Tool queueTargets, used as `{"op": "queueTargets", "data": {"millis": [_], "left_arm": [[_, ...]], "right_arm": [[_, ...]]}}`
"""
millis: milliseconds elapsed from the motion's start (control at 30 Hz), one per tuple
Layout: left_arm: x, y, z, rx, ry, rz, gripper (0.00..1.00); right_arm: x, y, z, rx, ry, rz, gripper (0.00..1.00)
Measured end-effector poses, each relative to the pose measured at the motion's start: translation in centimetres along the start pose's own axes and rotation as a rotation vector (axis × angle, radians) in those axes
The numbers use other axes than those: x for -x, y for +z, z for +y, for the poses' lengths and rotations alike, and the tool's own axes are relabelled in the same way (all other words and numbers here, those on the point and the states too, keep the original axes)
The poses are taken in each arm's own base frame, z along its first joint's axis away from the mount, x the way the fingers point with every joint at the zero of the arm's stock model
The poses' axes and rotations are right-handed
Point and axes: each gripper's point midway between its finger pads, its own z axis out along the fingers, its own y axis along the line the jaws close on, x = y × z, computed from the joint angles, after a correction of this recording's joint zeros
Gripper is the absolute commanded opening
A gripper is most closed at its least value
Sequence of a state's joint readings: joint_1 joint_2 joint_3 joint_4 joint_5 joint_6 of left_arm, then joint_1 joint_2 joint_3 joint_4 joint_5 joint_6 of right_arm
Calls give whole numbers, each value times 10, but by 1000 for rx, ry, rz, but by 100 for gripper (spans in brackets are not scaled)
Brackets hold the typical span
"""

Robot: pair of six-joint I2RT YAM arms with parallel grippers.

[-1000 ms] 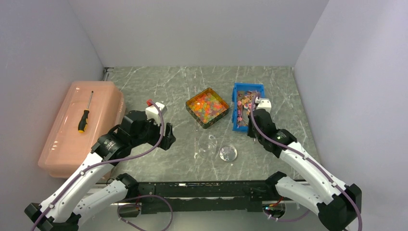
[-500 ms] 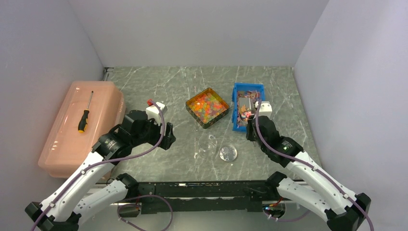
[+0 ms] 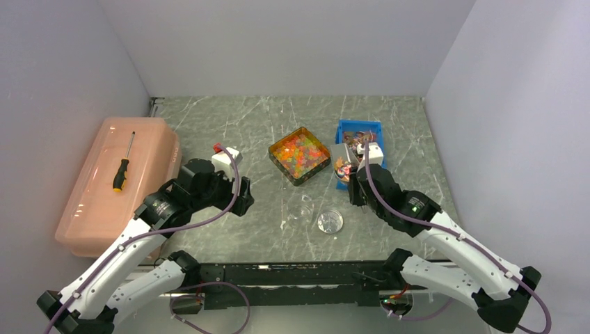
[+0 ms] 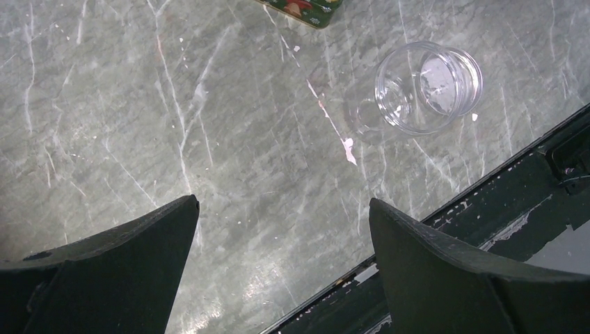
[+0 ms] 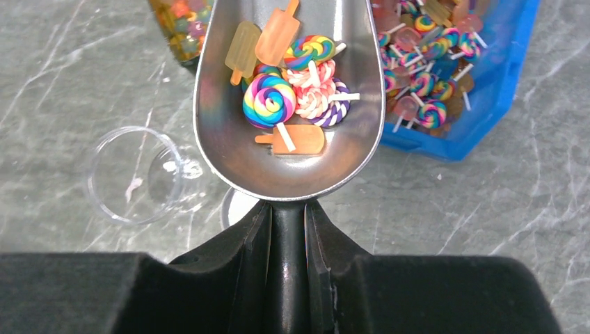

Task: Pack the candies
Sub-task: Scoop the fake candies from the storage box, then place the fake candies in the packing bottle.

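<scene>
My right gripper (image 5: 287,229) is shut on the handle of a metal scoop (image 5: 229,139). The scoop holds several lollipop and ice-pop candies (image 5: 270,99). In the top view the scoop (image 3: 341,164) hangs over the left edge of the blue bin (image 3: 376,133), which holds more of these candies (image 5: 424,87). A green square tin (image 3: 300,154) to its left is full of tiny orange, yellow, red and green candies. A clear jar (image 5: 132,174) stands on the table below and left of the scoop. My left gripper (image 4: 282,209) is open and holds nothing, above bare table left of the jar (image 4: 428,87).
A round clear lid (image 3: 330,221) lies right of the jar (image 3: 304,207). A pink lidded box (image 3: 97,209) with a screwdriver (image 3: 123,163) on top sits at the table's left side. The black rail (image 4: 529,181) runs along the near edge.
My right arm has drawn the scoop back and to the left out of the blue bin, loaded with candies. The left arm has not moved.
</scene>
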State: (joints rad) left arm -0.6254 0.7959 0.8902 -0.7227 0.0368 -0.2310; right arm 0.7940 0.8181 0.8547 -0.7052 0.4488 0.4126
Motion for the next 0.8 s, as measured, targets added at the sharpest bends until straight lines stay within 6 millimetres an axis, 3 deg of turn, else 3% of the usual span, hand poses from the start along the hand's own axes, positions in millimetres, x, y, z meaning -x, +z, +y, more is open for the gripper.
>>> {"op": "queueTargets", "data": {"millis": [433, 800], "left_arm": [[3, -5, 1, 3, 1, -24, 99], [6, -9, 1, 3, 1, -45, 100]], "right_arm": [[16, -50, 44, 177, -89, 110, 0], [-10, -78, 71, 234, -223, 288, 0]]}}
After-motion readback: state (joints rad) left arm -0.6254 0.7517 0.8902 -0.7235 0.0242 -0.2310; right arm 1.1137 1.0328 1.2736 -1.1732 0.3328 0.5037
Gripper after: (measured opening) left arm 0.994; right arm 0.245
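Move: The right hand, holding the loaded scoop, is bound for the open clear jar, which stands about 15 cm to its left, 8 cm back towards the base and some 11 cm lower. The jar's lid lies about 11 cm back and 6 cm left; the blue tray is roughly 10 cm ahead and 3 cm right, the candy tin about 9 cm ahead and 15 cm left. From the left hand, the jar is about 16 cm right and 5 cm back. Keeping its pinch on the scoop handle, the right hand carries the candies away from the blue tray towards the jar, about 8 cm back and 5 cm left, climbing some 4 cm in the first half and then running level. On the way the wrist swings about 20 degrees counter-clockwise and tips the fingers and scoop further down, by roughly 15 degrees, while the bowl stays clear above the table. ##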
